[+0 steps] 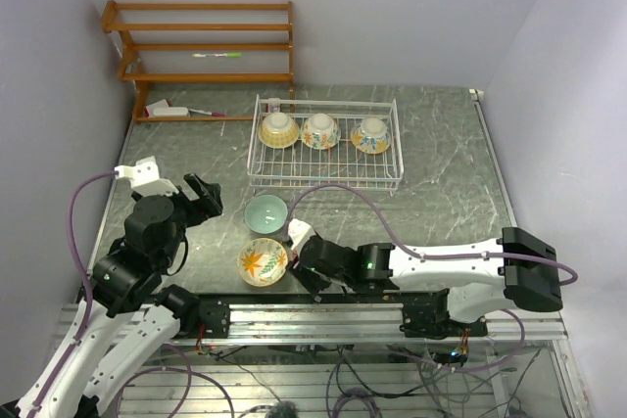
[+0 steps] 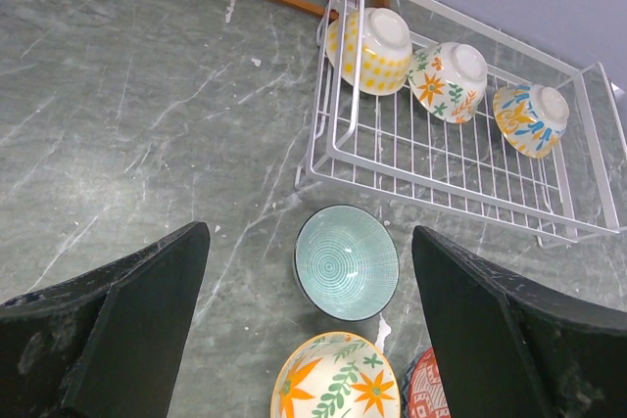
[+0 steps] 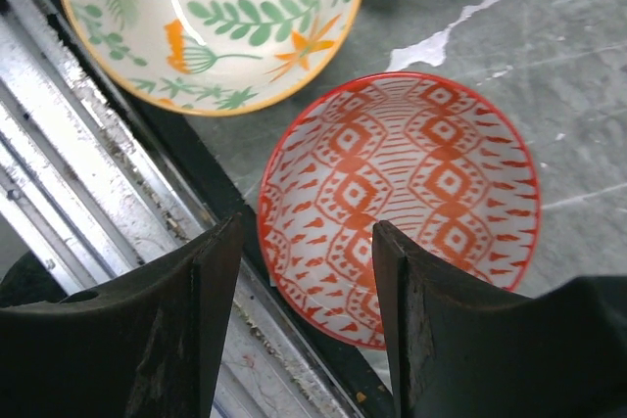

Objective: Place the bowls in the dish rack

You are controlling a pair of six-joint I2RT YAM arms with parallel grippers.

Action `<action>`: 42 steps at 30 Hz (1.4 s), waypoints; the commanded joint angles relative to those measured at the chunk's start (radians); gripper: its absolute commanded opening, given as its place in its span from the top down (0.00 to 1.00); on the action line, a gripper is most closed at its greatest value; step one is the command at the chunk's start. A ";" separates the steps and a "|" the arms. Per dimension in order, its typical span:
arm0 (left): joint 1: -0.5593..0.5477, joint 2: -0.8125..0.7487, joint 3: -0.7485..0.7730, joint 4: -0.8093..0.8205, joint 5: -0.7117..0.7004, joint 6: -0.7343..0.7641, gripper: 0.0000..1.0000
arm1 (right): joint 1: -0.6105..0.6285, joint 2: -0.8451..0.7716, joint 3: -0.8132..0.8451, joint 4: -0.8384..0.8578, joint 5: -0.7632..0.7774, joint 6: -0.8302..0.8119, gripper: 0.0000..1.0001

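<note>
The white wire dish rack [image 1: 384, 172] stands at the back of the table with three bowls upside down in it: a yellow one [image 1: 278, 129], an orange floral one [image 1: 320, 130] and a blue-and-orange one [image 1: 371, 134]. A teal bowl [image 1: 265, 212] and an orange-leaf bowl [image 1: 262, 261] stand upright on the table. A red patterned bowl [image 3: 402, 193] sits by the front edge, next to the orange-leaf bowl [image 3: 211, 17]. My right gripper [image 3: 306, 232] is open, its fingers straddling the red bowl's near rim. My left gripper [image 2: 309, 235] is open and empty, held above the table, to the left of the teal bowl [image 2: 347, 261].
An orange-brown wooden shelf unit [image 1: 201, 46] stands at the back left, with a pen and small items on it. A metal rail [image 1: 323, 315] runs along the table's front edge, right beside the red bowl. Walls close in on the left, back and right.
</note>
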 commanded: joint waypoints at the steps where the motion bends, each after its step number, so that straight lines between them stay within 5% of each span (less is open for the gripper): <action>1: 0.003 -0.010 0.009 -0.005 -0.023 -0.010 0.04 | 0.019 -0.011 -0.043 0.105 -0.063 0.000 0.44; 7: 0.002 -0.001 0.008 0.000 -0.017 -0.010 0.05 | 0.021 0.018 -0.062 0.117 -0.068 0.002 0.45; 20: 0.003 -0.004 0.011 -0.006 -0.024 -0.009 0.04 | 0.040 0.094 -0.028 0.082 0.017 0.008 0.68; 27: 0.002 -0.005 0.009 -0.004 -0.021 -0.009 0.05 | 0.042 0.047 0.053 0.001 0.073 0.023 1.00; 35: 0.002 -0.011 0.012 -0.003 -0.023 -0.004 0.05 | 0.017 -0.043 0.164 0.017 0.161 -0.004 1.00; 42: 0.003 -0.007 0.015 0.004 -0.025 0.000 0.05 | -0.262 -0.133 0.213 0.311 -0.180 0.036 1.00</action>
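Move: The red patterned bowl lies just under the right hand, its middle about 4 cm ahead, level sideways and some 5 cm below, so the open fingers hang over its near rim. The orange-leaf bowl is about 12 cm to the hand's left and 4 cm ahead; the green bowl is also 12 cm left but 15 cm ahead. From the left hand the red bowl is roughly 21 cm right, 7 cm back and 23 cm below. The right fingers pinch the red bowl's near rim, one pad inside and one outside: the hand sinks about 4 cm, easing back slightly, and closes from half open to nearly shut. Keeping that grip, it lifts some 14 cm with gathering speed, swinging forward and a little left towards the dish rack while the wrist rolls about 15–20 degrees, left side up. ##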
